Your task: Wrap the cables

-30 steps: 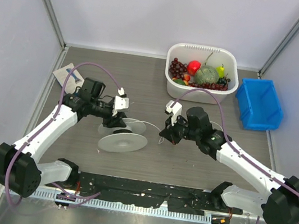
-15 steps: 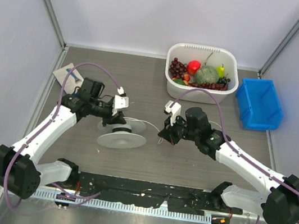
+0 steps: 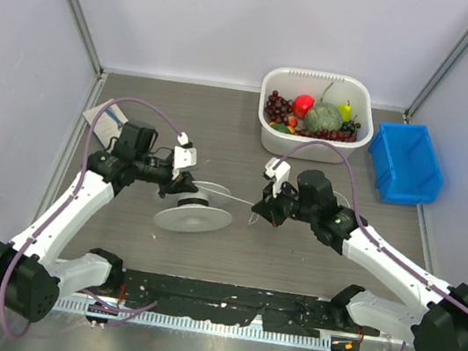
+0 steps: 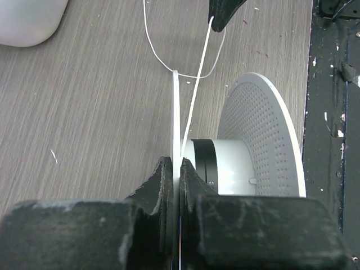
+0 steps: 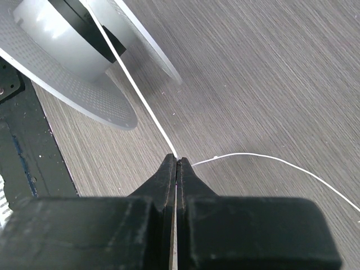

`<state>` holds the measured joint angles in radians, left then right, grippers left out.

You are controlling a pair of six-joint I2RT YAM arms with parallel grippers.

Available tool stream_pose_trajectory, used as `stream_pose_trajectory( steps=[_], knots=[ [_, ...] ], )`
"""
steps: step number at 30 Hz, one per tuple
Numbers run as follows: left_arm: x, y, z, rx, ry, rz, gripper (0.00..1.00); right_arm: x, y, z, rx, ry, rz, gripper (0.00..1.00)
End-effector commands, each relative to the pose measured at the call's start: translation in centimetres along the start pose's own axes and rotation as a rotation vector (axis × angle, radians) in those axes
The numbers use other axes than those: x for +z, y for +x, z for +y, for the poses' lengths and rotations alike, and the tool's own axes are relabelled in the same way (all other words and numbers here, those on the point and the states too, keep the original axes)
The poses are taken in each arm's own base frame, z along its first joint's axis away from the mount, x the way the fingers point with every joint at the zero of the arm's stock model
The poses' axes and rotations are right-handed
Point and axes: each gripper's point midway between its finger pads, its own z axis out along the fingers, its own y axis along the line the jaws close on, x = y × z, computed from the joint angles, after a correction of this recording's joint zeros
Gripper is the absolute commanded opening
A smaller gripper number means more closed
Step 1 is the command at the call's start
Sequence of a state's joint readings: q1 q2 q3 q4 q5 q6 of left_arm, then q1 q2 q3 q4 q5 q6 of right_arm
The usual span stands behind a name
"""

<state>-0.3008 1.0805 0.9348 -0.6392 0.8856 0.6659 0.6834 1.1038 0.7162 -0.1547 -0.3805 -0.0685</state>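
A translucent white spool (image 3: 195, 216) is held tilted above the table. My left gripper (image 3: 186, 187) is shut on the thin edge of one spool flange (image 4: 175, 112), beside the hub (image 4: 225, 169). The cables are one thin white cord (image 3: 233, 195) that runs taut from the hub to my right gripper (image 3: 262, 209). In the right wrist view that gripper (image 5: 176, 160) is shut on the cord (image 5: 135, 90), and a loose tail (image 5: 270, 160) trails off to the right. The left wrist view shows the cord (image 4: 197, 90) rising to the right gripper's tip.
A white tub (image 3: 321, 75) of fruit stands at the back, with a blue bin (image 3: 406, 163) to its right. A paper card (image 3: 105, 117) lies at the back left. A black strip (image 3: 224, 297) runs along the near edge between the arm bases.
My left gripper has closed on the spool's flange and has risen slightly. The right gripper stays shut on the cord, nudged a little to the right.
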Motion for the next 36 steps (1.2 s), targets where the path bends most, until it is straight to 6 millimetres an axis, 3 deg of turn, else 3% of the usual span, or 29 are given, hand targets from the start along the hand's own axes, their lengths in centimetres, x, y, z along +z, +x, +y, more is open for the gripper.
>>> stream_pose_trajectory(
  steps=[1,4,9,12,13,20,24,28,36],
  knots=[
    [-1.1,-3.4,1.6,0.063,-0.048,-0.082,0.00,-0.9,2.3,-1.3,0.008,0.064,0.070,0.01],
    [-1.2,-3.9,1.6,0.061,-0.042,-0.099,0.00,-0.7,2.5,-1.2,0.011,0.057,0.081,0.01],
    [-1.7,-6.4,2.2,0.010,-0.068,-0.153,0.00,-0.6,-0.1,-1.5,0.002,0.057,0.044,0.40],
    [-2.5,-8.5,3.0,-0.023,-0.109,-0.184,0.00,-1.4,-2.5,-2.3,-0.003,0.086,-0.012,0.56],
    [-2.9,-9.5,3.4,-0.030,-0.129,-0.195,0.00,-1.9,-3.2,-2.5,-0.007,0.097,-0.035,0.63],
    [-5.8,-15.1,4.8,-0.137,-0.224,-0.250,0.00,-6.4,-8.1,-4.7,-0.060,0.249,-0.188,0.79],
    [-7.9,-18.5,5.7,-0.202,-0.309,-0.303,0.00,-9.1,-10.0,-6.1,-0.054,0.389,-0.242,0.96],
    [-9.9,-21.9,5.3,-0.253,-0.344,-0.403,0.00,-10.7,-10.4,-5.2,-0.063,0.386,-0.296,0.99],
    [-13.2,-27.6,4.6,-0.412,-0.364,-0.587,0.00,-9.4,-8.8,-5.1,-0.137,0.352,-0.324,0.96]
  ],
)
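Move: My left fingers already grip the spool's farther flange by its rim; the spool's middle sits about 5 cm to the right, 3 cm back and 5 cm below. The white and blue packet lies some 25 cm left and 20 cm ahead of that hand, about 14 cm lower. My right fingertips pinch the cable, strung taut towards the spool; from them the spool is about 12 cm left and 3 cm back, level in height, the fruit basket roughly 16 cm right, 29 cm ahead and 5 cm below. I open my right fingers wide to let go of the cable and draw that hand away from the spool, dipping slightly, then up about 12 cm, right and a little forward, fingers tilting up. Shut on the flange, my left hand hoists the spool some 24 cm, drifting slightly forward while its fingers tip up towards level and swing counter-clockwise about 25 degrees. ##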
